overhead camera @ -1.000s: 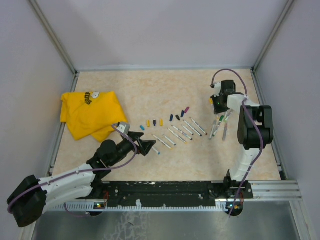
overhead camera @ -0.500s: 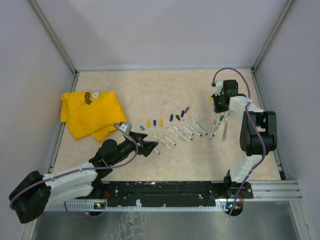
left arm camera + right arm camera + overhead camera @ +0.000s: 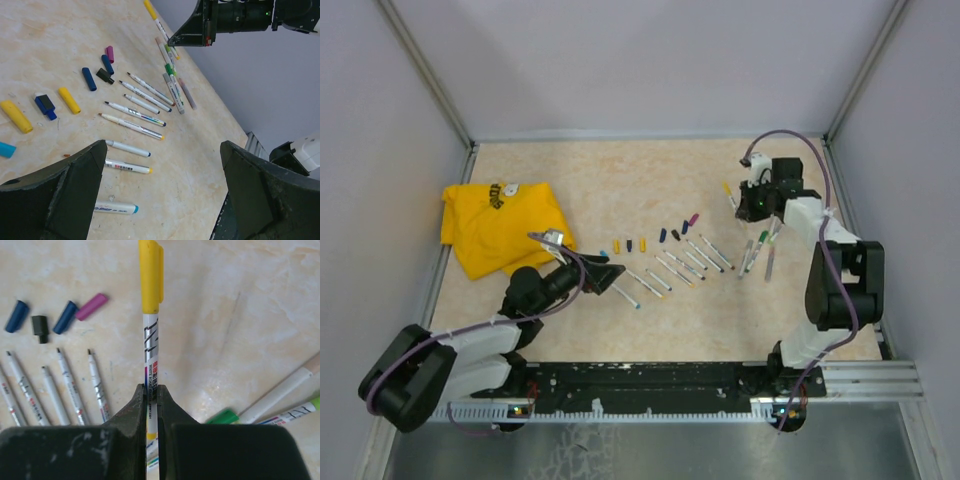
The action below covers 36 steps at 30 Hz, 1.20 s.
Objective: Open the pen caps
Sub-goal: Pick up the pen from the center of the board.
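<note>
My right gripper [image 3: 152, 395] is shut on the whitish barrel of a pen [image 3: 151, 360]. That pen's yellow cap [image 3: 150, 275] is on and points away from me. From above, the right gripper [image 3: 748, 207] holds it off the table at the back right, with the yellow cap [image 3: 728, 188] to its left. Loose pen caps lie in a row: light blue, yellow [image 3: 16, 116], dark blue, yellow [image 3: 69, 100], dark blue [image 3: 89, 79], black [image 3: 105, 76], dark blue and magenta [image 3: 109, 53]. My left gripper [image 3: 162, 190] stands open and empty above uncapped pens [image 3: 131, 126], near the row's left end [image 3: 616, 276].
A crumpled yellow cloth [image 3: 500, 228] lies at the left of the table. Capped pens, one with a green cap [image 3: 222, 416] [image 3: 760, 250], lie below the right gripper. Grey walls and a metal rail [image 3: 720, 378] bound the table.
The right gripper has lifted the yellow-capped pen and moved it slightly left, the cap still pointing mostly to the back. The left arm has drawn back and swung its gripper slightly up and left.
</note>
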Each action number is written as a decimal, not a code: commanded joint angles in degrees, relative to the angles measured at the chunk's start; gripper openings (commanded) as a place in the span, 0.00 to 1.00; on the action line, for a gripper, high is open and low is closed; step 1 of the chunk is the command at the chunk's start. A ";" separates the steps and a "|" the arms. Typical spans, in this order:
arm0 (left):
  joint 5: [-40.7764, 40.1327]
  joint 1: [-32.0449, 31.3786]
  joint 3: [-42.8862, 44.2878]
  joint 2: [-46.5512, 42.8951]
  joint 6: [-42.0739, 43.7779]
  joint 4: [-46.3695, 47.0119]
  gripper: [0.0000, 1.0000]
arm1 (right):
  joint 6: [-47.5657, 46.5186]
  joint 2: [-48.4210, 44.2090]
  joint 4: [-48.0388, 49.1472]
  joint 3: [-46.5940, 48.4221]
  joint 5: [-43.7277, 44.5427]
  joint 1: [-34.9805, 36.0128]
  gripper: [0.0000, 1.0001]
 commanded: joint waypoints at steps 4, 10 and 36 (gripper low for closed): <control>9.24 4.56 1.22 7.47 -6.91 13.68 1.00 | 1.94 -6.32 1.21 -0.40 -13.17 3.31 0.00; 10.75 5.82 5.18 14.72 -8.55 18.05 0.99 | 3.12 -7.67 1.78 -1.13 -18.75 6.88 0.00; 7.37 6.25 9.44 24.59 -11.06 24.75 0.98 | 2.41 -8.52 3.03 -3.05 -29.36 18.20 0.00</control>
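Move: The right hand, holding the yellow-capped pen, has the left gripper's open fingers about 34 cm to its left, 20 cm back and 6 cm higher. The magenta cap lies 12 cm left, 3 cm ahead and 7 cm below it; the nearest open pen 5 cm left, 8 cm back, as low. From the left hand, the held pen's yellow cap is some 29 cm ahead, 31 cm right and 5 cm lower. The right hand keeps the pen pinched near its tail end and carries it about 17 cm left, drawing back some 9 cm and rising 5 cm early on, over the row of open pens towards the left gripper, while the wrist turns some 30 degrees counter-clockwise and its left side tips up. The left hand, fingers still wide open and touching nothing, eases about 5 cm forward and slightly right towards the pen. ##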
